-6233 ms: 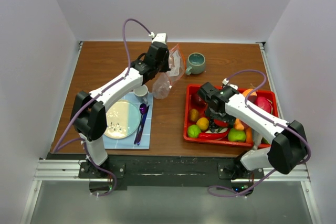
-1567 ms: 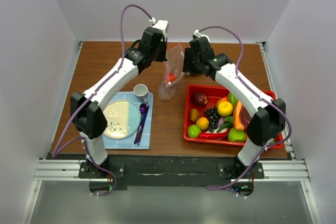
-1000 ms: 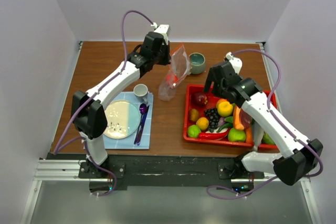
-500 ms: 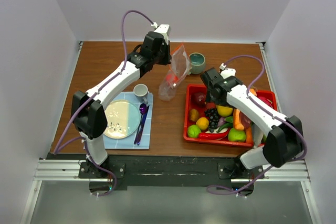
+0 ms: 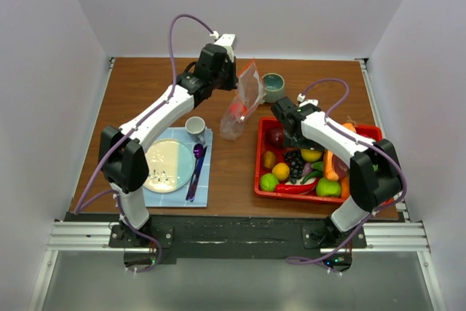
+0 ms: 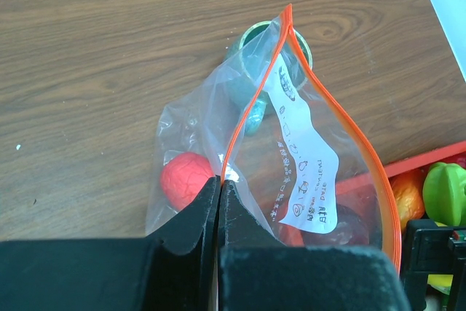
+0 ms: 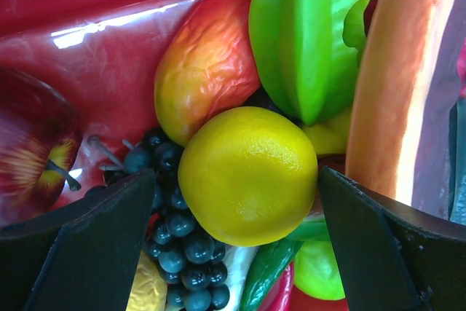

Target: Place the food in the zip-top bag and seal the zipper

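Note:
My left gripper is shut on the orange-red zipper strip of the clear zip-top bag, holding its mouth open above the table. A red round fruit lies inside the bag. My right gripper is open low over the red tray, its fingers on either side of a yellow round fruit; whether they touch it I cannot tell. Dark grapes, a green star fruit, an orange-red fruit and a red apple lie around it.
A teal cup stands behind the bag. A small white cup, a pale plate and a purple spoon sit on a blue mat at front left. White walls close in three sides.
My right arm left the bag's mouth, where a red fruit dropped in, swung back to the tray and came down around the yellow fruit. The left arm held the bag and shifted it a little.

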Available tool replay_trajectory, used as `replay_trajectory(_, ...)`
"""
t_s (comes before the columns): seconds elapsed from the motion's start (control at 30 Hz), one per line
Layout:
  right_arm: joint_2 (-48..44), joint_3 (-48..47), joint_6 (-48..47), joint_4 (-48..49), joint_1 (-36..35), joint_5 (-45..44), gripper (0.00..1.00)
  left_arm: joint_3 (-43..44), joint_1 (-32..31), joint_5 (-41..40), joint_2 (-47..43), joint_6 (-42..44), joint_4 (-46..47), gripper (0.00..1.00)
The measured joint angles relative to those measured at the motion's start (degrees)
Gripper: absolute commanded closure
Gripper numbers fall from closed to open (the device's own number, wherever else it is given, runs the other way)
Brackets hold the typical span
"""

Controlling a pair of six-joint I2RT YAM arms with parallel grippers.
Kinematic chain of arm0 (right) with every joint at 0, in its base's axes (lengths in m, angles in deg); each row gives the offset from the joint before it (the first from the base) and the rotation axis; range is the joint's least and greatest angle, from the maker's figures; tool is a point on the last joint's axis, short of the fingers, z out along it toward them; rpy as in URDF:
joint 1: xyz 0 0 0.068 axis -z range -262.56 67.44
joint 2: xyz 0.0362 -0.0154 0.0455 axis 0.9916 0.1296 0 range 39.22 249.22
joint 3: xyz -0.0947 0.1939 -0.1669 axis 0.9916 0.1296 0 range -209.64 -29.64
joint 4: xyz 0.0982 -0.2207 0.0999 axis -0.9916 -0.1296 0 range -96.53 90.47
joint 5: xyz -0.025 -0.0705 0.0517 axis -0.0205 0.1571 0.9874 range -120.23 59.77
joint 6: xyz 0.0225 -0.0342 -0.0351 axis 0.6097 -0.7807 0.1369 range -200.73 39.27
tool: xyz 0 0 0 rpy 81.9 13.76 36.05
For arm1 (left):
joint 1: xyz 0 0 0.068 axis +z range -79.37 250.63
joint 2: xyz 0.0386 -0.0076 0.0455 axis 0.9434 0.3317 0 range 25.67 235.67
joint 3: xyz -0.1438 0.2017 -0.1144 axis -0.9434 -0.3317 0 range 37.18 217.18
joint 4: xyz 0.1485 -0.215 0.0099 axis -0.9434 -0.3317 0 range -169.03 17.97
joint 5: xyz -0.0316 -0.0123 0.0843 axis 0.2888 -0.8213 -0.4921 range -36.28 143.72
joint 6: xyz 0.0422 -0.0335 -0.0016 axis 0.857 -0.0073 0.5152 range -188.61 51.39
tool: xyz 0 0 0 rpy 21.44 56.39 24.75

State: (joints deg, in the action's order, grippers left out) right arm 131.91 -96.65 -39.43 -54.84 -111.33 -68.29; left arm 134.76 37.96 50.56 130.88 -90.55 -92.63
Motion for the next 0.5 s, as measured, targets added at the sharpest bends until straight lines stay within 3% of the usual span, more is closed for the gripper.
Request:
replay_trajectory(0.2, 0.22, 1.14, -0.26, 1.4, 0.74, 0.07, 0.08, 0.0, 0.0, 0.02, 0.0, -0.02, 0.0, 1.0)
replay_trajectory(0.3, 0.37, 1.9, -0.52, 2.1, 0.9, 0.15, 0.23, 0.02, 0.0, 0.02, 0.0, -0.02, 0.0, 1.0)
replay_trajectory(0.43, 0.35, 2.27, -1.16, 2.54, 0.98, 0.35, 0.57, 0.0, 0.0, 0.02, 0.0, -0.02, 0.02, 1.0)
replay_trajectory(0.5, 0.24, 2.25, -1.55, 2.6, 0.98, 0.81, 0.65, 0.0, 0.0, 0.02, 0.0, -0.02, 0.02, 1.0)
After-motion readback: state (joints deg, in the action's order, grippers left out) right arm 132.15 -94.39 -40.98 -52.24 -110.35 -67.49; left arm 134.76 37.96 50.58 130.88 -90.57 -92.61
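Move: The yellow fruit lies in the red tray between the right hand's open fingers, its middle about 2 cm below the hand point and 1 cm to the right. From that hand, the black grapes are some 5 cm left and 3 cm back, the green star fruit 4 cm ahead and 4 cm right, and the long orange fruit 7 cm right and 3 cm back. From the left hand, the yellow fruit is about 25 cm right, 17 cm back and 17 cm lower. Down by only about 1 cm, with barely half a centimetre of drift to its right, the right hand settles over the yellow fruit, its wrist attitude unchanged. Its wide-open fingers then close to a little over half open and pinch the fruit from both sides, the grip effort rising sharply at the end. ##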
